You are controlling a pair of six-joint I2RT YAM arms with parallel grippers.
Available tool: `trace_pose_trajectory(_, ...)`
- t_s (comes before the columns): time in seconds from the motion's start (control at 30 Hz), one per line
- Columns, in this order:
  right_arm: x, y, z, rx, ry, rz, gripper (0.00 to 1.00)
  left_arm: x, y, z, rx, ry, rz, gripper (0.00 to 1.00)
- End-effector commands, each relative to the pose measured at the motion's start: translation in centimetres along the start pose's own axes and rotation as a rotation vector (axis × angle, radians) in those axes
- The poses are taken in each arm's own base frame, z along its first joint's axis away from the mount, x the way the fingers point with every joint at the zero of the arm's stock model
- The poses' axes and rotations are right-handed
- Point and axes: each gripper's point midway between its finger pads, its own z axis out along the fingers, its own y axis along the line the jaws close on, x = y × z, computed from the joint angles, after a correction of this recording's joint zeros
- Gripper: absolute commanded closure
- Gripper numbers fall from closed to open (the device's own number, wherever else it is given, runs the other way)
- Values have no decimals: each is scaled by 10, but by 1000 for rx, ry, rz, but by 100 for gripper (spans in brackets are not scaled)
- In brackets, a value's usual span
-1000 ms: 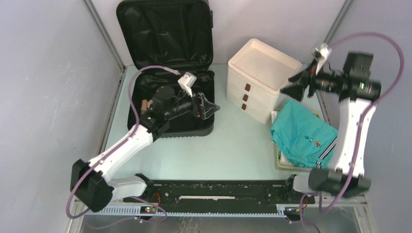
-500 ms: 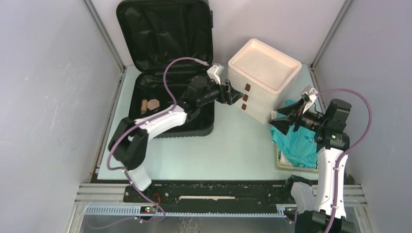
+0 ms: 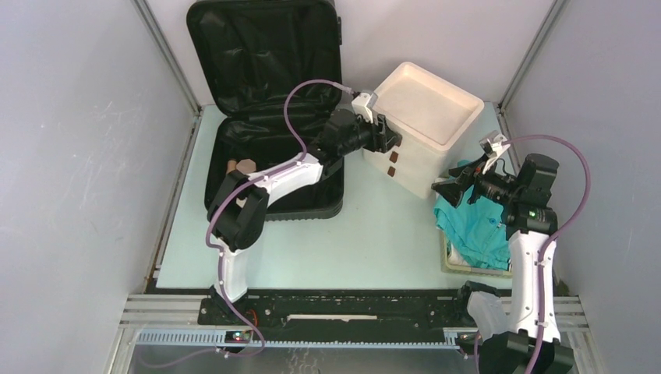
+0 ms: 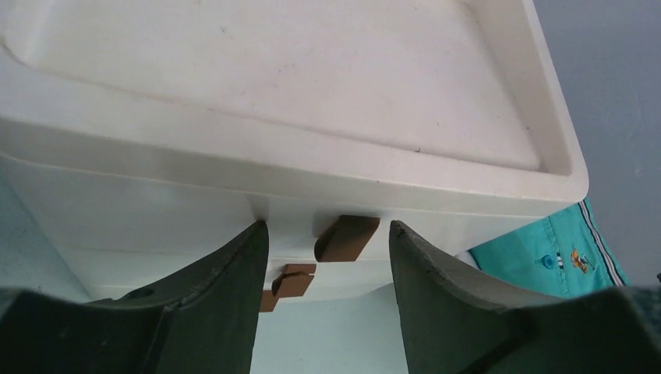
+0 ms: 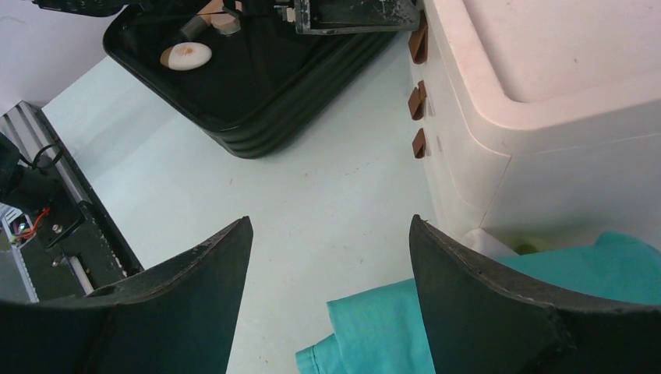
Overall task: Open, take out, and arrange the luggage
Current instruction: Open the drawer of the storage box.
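The luggage [image 3: 265, 58], a black hard-shell suitcase, lies open at the back left with its lid leaning on the wall. Its base [image 5: 257, 86] holds small tan and white items [image 3: 241, 166]. My left gripper [image 3: 390, 137] has reached right to the front of the white drawer box [image 3: 425, 101]. In the left wrist view it [image 4: 327, 226] is open, with a finger on each side of the top brown handle [image 4: 348, 238] and not touching it. My right gripper [image 3: 446, 189] hangs open and empty over the table, just above the teal shirt [image 5: 390, 335].
The teal shirt [image 3: 483, 230] lies on a pale yellow basket [image 3: 450, 253] at the right, in front of the drawer box. Two more brown handles [image 5: 418, 100] sit below the top one. Grey walls close in both sides and the back.
My left arm swung from above the suitcase's right edge to the drawer box front, its jaws narrowing. My right arm came down from the back right to just above the teal shirt.
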Motion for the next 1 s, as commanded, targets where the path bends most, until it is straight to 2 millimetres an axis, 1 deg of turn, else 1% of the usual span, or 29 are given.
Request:
trace_pose_trajectory(0.0, -9, -7, 1, 27, -11, -40, 18, -14, -19, 9, 54, -28, 83, 37)
trace_pose_trajectory(0.1, -5, -12, 1, 33, 0, -30, 18, -7, -25, 9, 74, -19, 112, 38)
trace_pose_trajectory(0.13, -4, -13, 2, 33, 2, -23, 18, -5, -25, 9, 71, -15, 123, 40)
trace_pose_trajectory(0.23, -2, -13, 3, 23, 7, -21, 18, -3, -20, 10, 45, -20, 143, 42)
trace_pose_trajectory(0.3, -1, -13, 3, 19, 9, -22, 18, -4, -20, 12, 43, -22, 146, 48)
trace_pose_trajectory(0.43, -1, -15, 1, 21, 8, -13, 18, -4, -26, 14, 63, -15, 149, 59)
trace_pose_trajectory(0.47, 0, -16, 1, 20, 8, -11, 19, -3, -28, 14, 65, -13, 149, 63)
trace_pose_trajectory(0.5, 0, -15, 1, 19, 7, -11, 19, -2, -29, 14, 68, -11, 148, 71)
trace_pose_trajectory(0.53, 0, -15, 1, 16, 8, -13, 19, -2, -30, 14, 70, -9, 145, 81)
trace_pose_trajectory(0.57, 0, -15, 1, 14, 8, -13, 19, -2, -30, 14, 74, -4, 139, 95)
trace_pose_trajectory(0.6, 0, -14, 1, 10, 9, -14, 18, -1, -31, 14, 74, 8, 135, 99)
trace_pose_trajectory(0.7, 0, -12, 1, 0, 6, -18, 19, 0, -28, 8, 41, 36, 137, 100)
trace_pose_trajectory(0.8, -1, -11, 0, -2, 4, -20, 19, 6, -24, -6, 22, 57, 160, 100)
trace_pose_trajectory(0.9, -1, -10, 0, -2, 3, -23, 19, 17, -23, -23, 18, 83, 177, 100)
trace_pose_trajectory(0.93, -1, -10, 0, 0, 2, -27, 19, 26, -20, -29, 12, 104, 180, 100)
trace_pose_trajectory(0.97, -1, -10, -1, 1, 2, -25, 19, 29, -19, -35, 10, 109, 182, 100)
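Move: The top drawer's brown handle sits almost between the left hand's open fingertips, about 2 cm to its right, 1 cm back and 2 cm lower. The middle handle hangs some 8 cm below the top one. The storage box's middle is roughly 8 cm ahead, 9 cm right of the left hand. The open suitcase lies about 31 cm left and 3 cm ahead, well below. From the right hand the top handle is about 13 cm ahead and 12 cm left. Around the top drawer's handle the left fingers, still well apart at first, close fully and pinch it by its lower end, after the hand has eased some 3 cm down, right and slightly back. Keeping hold, the hand starts to draw the handle back and to the left, away from the box, by about 1.5 cm. ##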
